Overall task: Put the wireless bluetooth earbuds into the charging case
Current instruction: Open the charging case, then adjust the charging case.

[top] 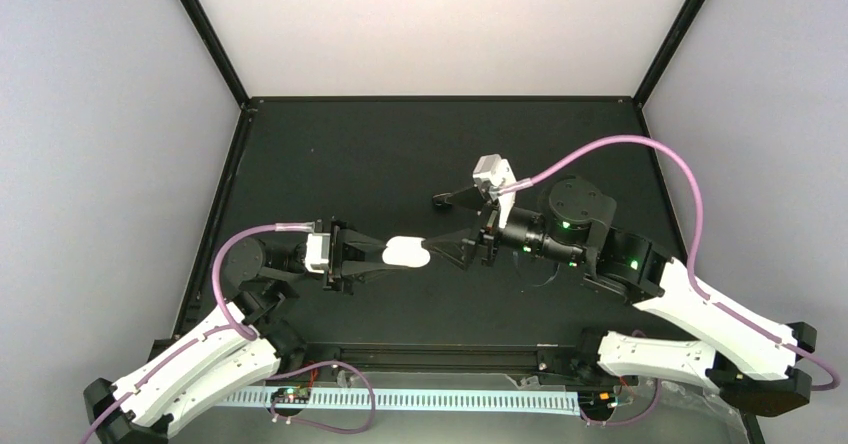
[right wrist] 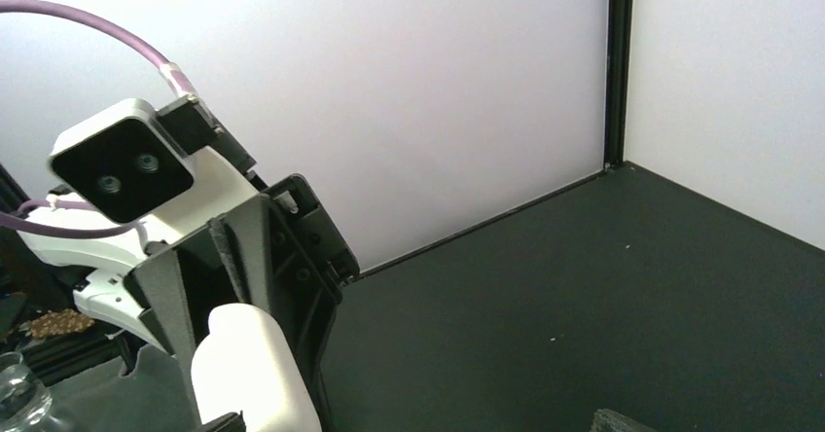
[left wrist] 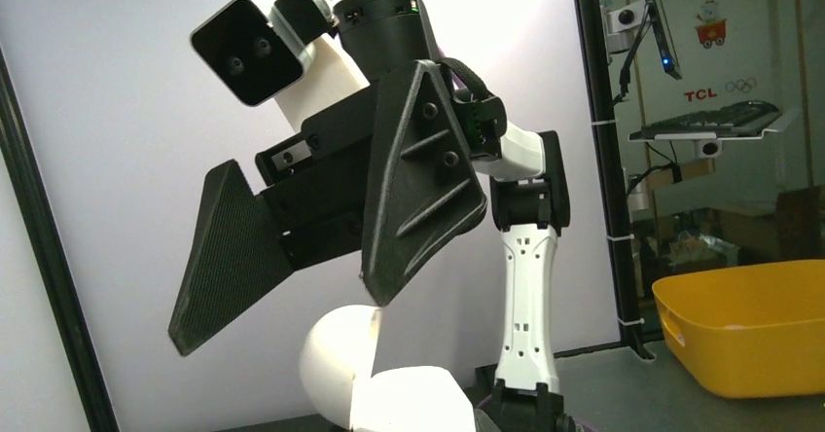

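My left gripper (top: 388,255) is shut on the white pebble-shaped charging case (top: 408,253) and holds it above the black table. In the left wrist view the case (left wrist: 418,393) stands open, its lid (left wrist: 336,354) raised. My right gripper (top: 450,226) faces it from the right with its jaws wide open. One black fingertip (left wrist: 381,296) touches the lid's upper edge and the other finger (left wrist: 229,257) hangs to the side. The right wrist view shows the case (right wrist: 248,374) between the left gripper's fingers (right wrist: 292,257). The earbuds are out of view.
The black table (top: 400,144) is walled by white panels with black corner posts. A yellow bin (left wrist: 749,335) sits beyond the enclosure's right side. A glass jar (right wrist: 15,393) shows at the bottom left of the right wrist view.
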Controlling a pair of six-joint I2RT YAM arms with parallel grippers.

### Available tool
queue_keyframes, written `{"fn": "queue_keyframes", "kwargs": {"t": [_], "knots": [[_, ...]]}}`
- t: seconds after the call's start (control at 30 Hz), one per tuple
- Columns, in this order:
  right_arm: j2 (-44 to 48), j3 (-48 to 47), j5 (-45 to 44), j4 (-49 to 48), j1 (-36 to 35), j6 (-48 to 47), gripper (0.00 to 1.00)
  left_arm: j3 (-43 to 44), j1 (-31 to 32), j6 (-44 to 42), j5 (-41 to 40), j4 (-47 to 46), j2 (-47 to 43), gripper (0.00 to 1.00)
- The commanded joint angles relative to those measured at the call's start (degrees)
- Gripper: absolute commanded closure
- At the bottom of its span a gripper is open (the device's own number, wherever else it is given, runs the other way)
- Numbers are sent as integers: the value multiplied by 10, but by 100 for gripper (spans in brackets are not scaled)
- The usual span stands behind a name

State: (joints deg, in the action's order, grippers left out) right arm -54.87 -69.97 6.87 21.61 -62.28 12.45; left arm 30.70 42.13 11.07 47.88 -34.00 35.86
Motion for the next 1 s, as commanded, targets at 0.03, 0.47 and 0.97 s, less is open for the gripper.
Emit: {"fn": "queue_keyframes", "kwargs": {"t": [0.03,0.47,0.97], "knots": [[27,16,37,-38,2,6,8,8,3,-15,9,3,-13,98],[-23,-6,122,-19,2,-1,15,12,3,-7,4,0,-7,99],[-36,-8,119,-36,1,-14,52,14,3,-1,-4,2,-2,99]]}}
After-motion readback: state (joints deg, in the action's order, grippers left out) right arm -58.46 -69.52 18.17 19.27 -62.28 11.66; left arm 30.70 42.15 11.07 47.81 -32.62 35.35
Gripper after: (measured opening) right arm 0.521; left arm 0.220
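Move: The white case, lid already open, is held in the left fingers; from the right hand its lid lies about 4 cm left, 3 cm back and 2 cm below. The case body joins it on the side nearer the robot, about 4 cm left of the right hand, 4 cm back and 4 cm below. From the left hand, the lid is some 2 cm to the right, 1 cm ahead and 2 cm above. With its fingers wide open, the right hand first draws back about 2 cm while rising a little, then swings left some 3 cm and dips nearly 3 cm from that height onto the case, turning about 10 degrees counter-clockwise, so that its nearer finger comes down at the mouth between lid and body and the other stays on the lid's far side. It then stops there and closes its fingers to roughly half around the lid, while the left hand stays in place and keeps its grip on the case. ##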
